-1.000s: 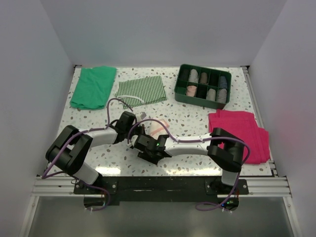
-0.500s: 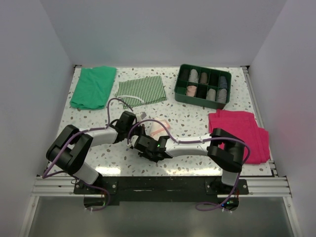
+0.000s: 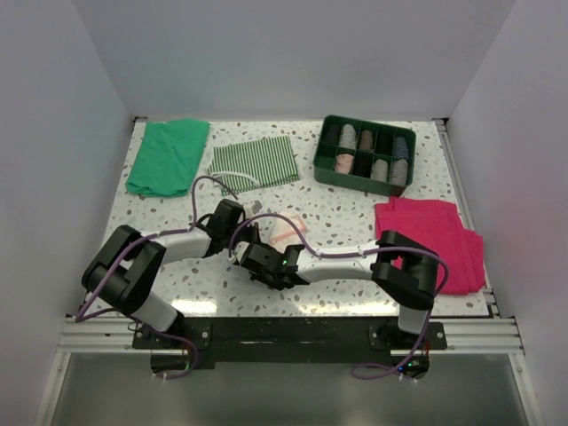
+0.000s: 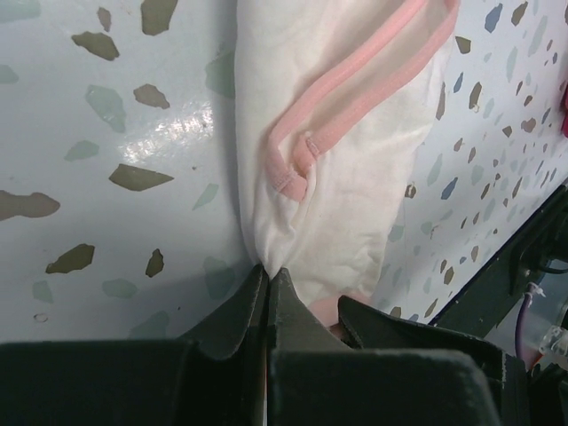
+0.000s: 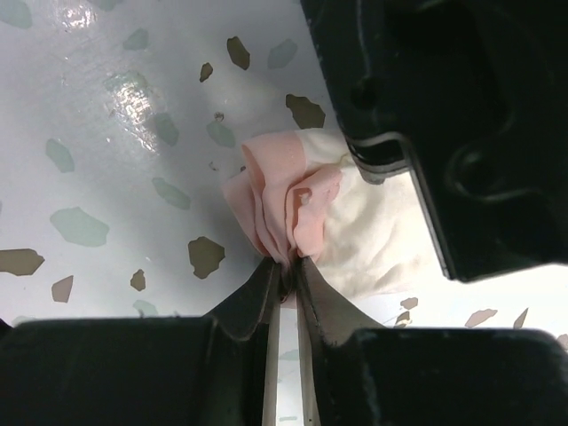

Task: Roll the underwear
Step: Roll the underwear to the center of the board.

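Note:
The underwear (image 3: pixel 286 229) lies in the middle of the table, pale pink with darker pink edging, partly bunched. In the left wrist view the underwear (image 4: pixel 355 177) stretches away from my left gripper (image 4: pixel 266 268), which is shut on its near edge. My left gripper (image 3: pixel 256 230) and right gripper (image 3: pixel 262 242) meet at the garment's left end. In the right wrist view my right gripper (image 5: pixel 286 263) pinches a gathered pink fold of the underwear (image 5: pixel 293 204). The left gripper's black body (image 5: pixel 444 133) looms just beyond it.
A green compartment tray (image 3: pixel 330 169) with several rolled items stands at the back right. A green cloth (image 3: pixel 167 155) and a green-and-white striped cloth (image 3: pixel 253 161) lie at the back left. A magenta cloth (image 3: pixel 430 240) lies at the right.
My right gripper has closed its jaws onto the underwear's bunched pink edge. The left gripper has stayed shut on the fabric and both arms have barely shifted.

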`<state>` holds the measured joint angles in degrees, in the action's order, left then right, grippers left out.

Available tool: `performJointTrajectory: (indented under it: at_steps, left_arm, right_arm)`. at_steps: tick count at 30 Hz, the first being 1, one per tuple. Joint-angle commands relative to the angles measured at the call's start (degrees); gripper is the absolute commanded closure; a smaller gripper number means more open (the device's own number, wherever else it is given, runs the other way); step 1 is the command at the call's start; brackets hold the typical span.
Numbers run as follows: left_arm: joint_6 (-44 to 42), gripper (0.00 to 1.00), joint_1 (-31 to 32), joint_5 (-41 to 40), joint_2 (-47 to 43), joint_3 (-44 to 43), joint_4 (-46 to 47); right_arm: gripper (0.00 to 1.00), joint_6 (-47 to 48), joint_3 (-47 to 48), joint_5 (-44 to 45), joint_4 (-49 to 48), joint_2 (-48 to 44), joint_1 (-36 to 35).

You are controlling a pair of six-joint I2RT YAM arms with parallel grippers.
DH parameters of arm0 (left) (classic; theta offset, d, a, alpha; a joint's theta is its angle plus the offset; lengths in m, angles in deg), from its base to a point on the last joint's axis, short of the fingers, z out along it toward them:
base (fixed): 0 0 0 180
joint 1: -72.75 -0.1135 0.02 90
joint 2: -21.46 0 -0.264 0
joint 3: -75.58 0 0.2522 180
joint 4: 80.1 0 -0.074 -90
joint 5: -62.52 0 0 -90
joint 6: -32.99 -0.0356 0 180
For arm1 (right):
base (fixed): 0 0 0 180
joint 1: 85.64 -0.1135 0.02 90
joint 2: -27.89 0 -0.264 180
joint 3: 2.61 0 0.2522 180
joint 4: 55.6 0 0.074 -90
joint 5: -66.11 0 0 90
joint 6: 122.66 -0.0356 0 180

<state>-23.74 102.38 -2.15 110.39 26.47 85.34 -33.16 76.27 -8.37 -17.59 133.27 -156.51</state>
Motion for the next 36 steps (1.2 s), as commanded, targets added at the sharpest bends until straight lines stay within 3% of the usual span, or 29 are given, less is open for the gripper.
performJointTrajectory:
  at_steps: [1,5,8,11,12,14,16,25,36]
  left_arm:
    - [-2.7,1.00,-1.3,-7.9,-1.1,0.4,-7.1]
    - [-2.4,0.99,-2.1,-10.3,-3.8,-0.8,-8.9]
    - [-2.2,0.92,-3.0,-12.0,-5.8,-1.3,-10.4]
    - [-1.8,0.80,-4.1,-12.5,-7.5,-1.3,-11.1]
    - [-1.6,0.72,-4.6,-12.8,-8.3,-1.4,-11.4]
    - [-1.2,0.69,-4.9,-13.1,-9.6,-1.4,-11.7]
    - [-0.8,0.54,-5.5,-13.5,-10.5,-1.3,-12.0]
    - [1.7,0.49,-7.2,-18.0,-18.2,0.2,-14.9]
    - [2.1,0.49,-7.2,-14.0,-26.0,5.9,-10.5]
  right_arm:
    - [0.96,-3.5,-2.3,-5.3,-2.0,1.1,0.3]
    - [1.00,-5.8,-2.3,-7.4,-3.4,-0.5,0.6]
    - [1.00,-7.8,-2.9,-9.6,-4.8,-1.8,1.3]
    - [1.00,-9.4,-3.4,-12.6,-6.2,-2.6,2.5]
    - [1.00,-9.7,-3.3,-13.2,-6.5,-2.7,2.7]
    - [1.00,-10.7,-3.2,-14.8,-7.4,-3.0,3.3]
    - [1.00,-11.1,-3.0,-15.4,-7.5,-3.2,3.9]
    - [1.00,-12.8,-1.9,-24.7,-7.9,-4.0,9.0]
    - [1.00,-20.3,-6.6,-39.4,-16.5,-8.0,16.4]
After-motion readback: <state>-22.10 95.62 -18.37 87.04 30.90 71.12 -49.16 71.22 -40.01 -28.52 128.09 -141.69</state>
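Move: Both hands still pinch the folded underwear near its left end. Its middle lies about 4 cm right of the left hand and 2 cm ahead; from the right hand it is some 7 cm ahead and 4 cm right, just below either hand's height. The striped cloth lies roughly 19 cm ahead of the left hand, near straight out, and 24 cm ahead of the right. Left hand frees the underwear, retreating 8 cm left and up; right keeps pinching, edges left, lifts, tilts 40 degrees. ##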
